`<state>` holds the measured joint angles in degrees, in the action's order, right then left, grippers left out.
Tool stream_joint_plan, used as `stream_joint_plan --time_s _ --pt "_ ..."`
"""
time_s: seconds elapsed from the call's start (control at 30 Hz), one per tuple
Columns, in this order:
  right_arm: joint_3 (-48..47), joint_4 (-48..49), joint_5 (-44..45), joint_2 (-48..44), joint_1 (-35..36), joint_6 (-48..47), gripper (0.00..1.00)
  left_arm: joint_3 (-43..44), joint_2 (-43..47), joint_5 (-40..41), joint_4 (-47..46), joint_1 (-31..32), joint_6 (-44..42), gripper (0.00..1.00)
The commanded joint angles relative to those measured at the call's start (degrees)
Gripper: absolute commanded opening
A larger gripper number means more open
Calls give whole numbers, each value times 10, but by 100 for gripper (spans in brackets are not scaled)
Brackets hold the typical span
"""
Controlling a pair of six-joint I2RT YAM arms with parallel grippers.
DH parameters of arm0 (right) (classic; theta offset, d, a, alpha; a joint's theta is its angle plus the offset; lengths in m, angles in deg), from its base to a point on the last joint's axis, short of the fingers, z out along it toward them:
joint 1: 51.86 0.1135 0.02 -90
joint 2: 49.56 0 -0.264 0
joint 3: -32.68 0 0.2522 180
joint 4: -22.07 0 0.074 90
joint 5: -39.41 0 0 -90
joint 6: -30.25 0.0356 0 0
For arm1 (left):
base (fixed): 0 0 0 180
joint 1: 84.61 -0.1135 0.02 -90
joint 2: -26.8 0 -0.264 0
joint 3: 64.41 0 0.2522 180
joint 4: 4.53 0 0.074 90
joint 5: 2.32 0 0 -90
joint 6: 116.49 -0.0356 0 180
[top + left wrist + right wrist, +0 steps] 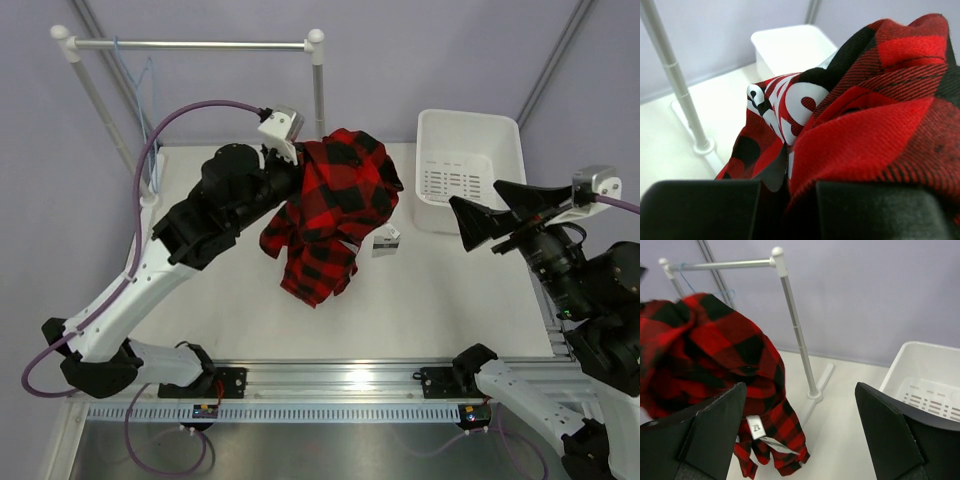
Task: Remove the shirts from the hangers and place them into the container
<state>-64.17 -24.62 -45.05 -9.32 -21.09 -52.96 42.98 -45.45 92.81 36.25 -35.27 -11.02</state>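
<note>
The red-and-black check shirt (335,205) hangs bunched in the air above the table, off the hanger. My left gripper (287,152) holds it up by its top edge. In the left wrist view the gripper (787,200) is shut on the shirt's cloth (880,115). The light-blue wire hanger (133,85) hangs bare at the left end of the rack. The white container (468,165) stands at the back right. My right gripper (482,210) is open just right of the shirt, in front of the container. Its view shows wide-apart fingers (705,435), the shirt (705,355) and the container (925,385).
The white-and-silver clothes rack (195,45) stands along the back left, its right post (795,325) and foot close behind the shirt. A white label (755,427) dangles from the shirt's lower part. A metal rail (340,380) runs along the near table edge.
</note>
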Motion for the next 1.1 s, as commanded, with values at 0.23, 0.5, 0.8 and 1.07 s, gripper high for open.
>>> stream_joint_plan --time_s 0.23,0.5,0.8,1.07 --pt "34 -11 -245 27 3 -8 100 112 -88 38 73 -3 22 0" --pt "59 -7 -309 28 3 -42 100 229 -169 -13 125 -6 88 0" --pt "48 -21 -358 55 2 -34 99 273 -199 -76 111 -6 156 0" --pt "46 12 -361 94 3 -43 100 197 -177 -201 7 -5 223 0"
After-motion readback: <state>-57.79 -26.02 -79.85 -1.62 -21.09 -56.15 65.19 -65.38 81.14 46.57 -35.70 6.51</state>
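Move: The shirt hangs bunched in the left hand's shut fingers, its middle about 8 cm to their right, 2 cm back and 8 cm below. The rack's right post stands some 20 cm ahead of that hand and 4 cm to its right. From the open right hand the shirt's middle lies roughly 23 cm left, 4 cm ahead and 13 cm lower, while the container is about 30 cm ahead, 10 cm right and 42 cm below. The right hand, jaws staying wide open, sweeps about 10 cm left and sinks 8 cm towards the bunched shirt, turning some 35 degrees counter-clockwise so its fingers come in from the shirt's right side, though whether they touch can't be made out. The left hand keeps its grip and brings the shirt to meet it, first dipping about 5 cm while easing forward, then rising most of the way back, tilting and swinging right, about 8 cm in all. ##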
